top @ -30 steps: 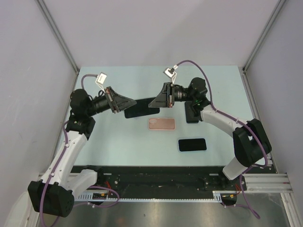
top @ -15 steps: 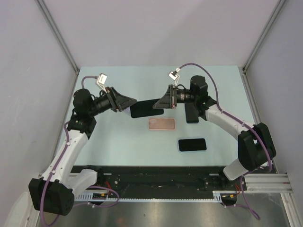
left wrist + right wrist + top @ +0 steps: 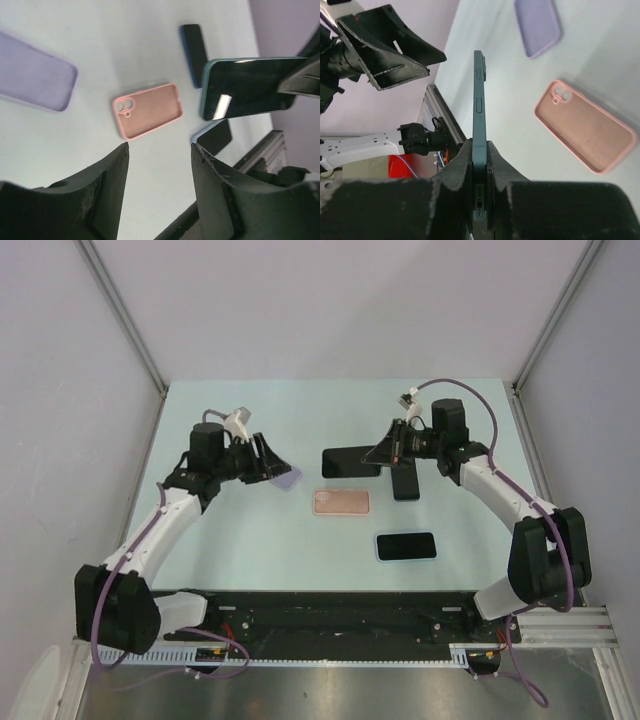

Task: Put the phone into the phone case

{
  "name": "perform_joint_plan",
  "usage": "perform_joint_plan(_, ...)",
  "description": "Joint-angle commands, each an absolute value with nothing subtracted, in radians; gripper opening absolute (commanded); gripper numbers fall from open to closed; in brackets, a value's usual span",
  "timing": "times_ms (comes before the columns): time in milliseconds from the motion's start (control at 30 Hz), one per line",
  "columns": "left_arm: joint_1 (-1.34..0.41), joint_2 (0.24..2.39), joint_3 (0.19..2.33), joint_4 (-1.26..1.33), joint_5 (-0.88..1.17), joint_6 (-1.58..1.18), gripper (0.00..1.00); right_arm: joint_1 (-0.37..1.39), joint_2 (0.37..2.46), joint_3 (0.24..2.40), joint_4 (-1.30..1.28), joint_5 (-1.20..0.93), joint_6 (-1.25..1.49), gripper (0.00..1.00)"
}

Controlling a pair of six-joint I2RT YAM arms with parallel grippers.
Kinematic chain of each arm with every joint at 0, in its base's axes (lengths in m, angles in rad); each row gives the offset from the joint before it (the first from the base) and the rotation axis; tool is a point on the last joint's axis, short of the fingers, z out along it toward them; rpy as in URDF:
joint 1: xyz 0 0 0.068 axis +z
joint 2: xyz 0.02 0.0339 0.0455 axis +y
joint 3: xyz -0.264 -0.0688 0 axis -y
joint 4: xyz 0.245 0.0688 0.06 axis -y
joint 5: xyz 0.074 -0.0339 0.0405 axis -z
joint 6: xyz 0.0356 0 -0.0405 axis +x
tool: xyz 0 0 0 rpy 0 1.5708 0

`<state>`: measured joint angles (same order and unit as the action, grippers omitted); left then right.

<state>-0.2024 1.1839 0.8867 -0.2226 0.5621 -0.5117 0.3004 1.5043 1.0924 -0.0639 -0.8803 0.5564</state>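
Observation:
My right gripper (image 3: 378, 457) is shut on one end of a teal phone (image 3: 346, 462), holding it roughly flat above the table; the right wrist view shows the phone (image 3: 479, 100) clamped between both fingers. An empty pink case (image 3: 341, 502) lies flat just below the phone and shows in both wrist views (image 3: 148, 111) (image 3: 585, 132). My left gripper (image 3: 272, 464) hangs open and empty to the left, apart from the phone (image 3: 247, 87), above a lilac case (image 3: 289, 478).
A dark blue case or phone (image 3: 405, 480) lies under my right arm. A black phone with a light blue rim (image 3: 406, 546) lies near the front edge. Grey walls stand on both sides of the table.
My left gripper opened, let go of the phone and moved lower. My right gripper carried the phone to the right.

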Motion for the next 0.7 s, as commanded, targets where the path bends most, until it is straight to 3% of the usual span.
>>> perform_joint_plan(0, -0.262, 1.250, 0.960, -0.342, 0.393, -0.410, 0.57, 0.216, 1.467, 1.065, -0.126, -0.877, 0.518, 0.00)
perform_joint_plan(267, -0.397, 1.475, 1.072, -0.423, 0.212, -0.347, 0.58, 0.084, 1.457, 0.997, -0.195, -0.896, 0.489, 0.00)
perform_joint_plan(667, -0.517, 1.804, 1.255, -0.459, 0.123, -0.319, 0.55, -0.031, 1.463, 0.950, -0.252, -0.937, 0.426, 0.00)
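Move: The pink case lies about 14 cm to the right of my open left hand, 3 cm ahead and some 20 cm below, with its near end only about 7 cm to the right; the purple case is 12 cm ahead and 4 cm left, equally low. From my right hand, which already holds the teal-edged phone, the pink case is about 7 cm left, 1 cm ahead and 22 cm down. The loose black phone lies 10 cm right and 7 cm ahead of that hand, the blue-cased phone 10 cm right and 11 cm back. I drop my left hand about 14 cm towards the left end of the pink case, straight down at first, then slanting right as well, tipping the fingers some 30 degrees farther down and keeping them open. Meanwhile my right hand keeps its grip on the phone and swings it right and lower, clear of the pink case and over the loose black phone, turning slightly clockwise. ##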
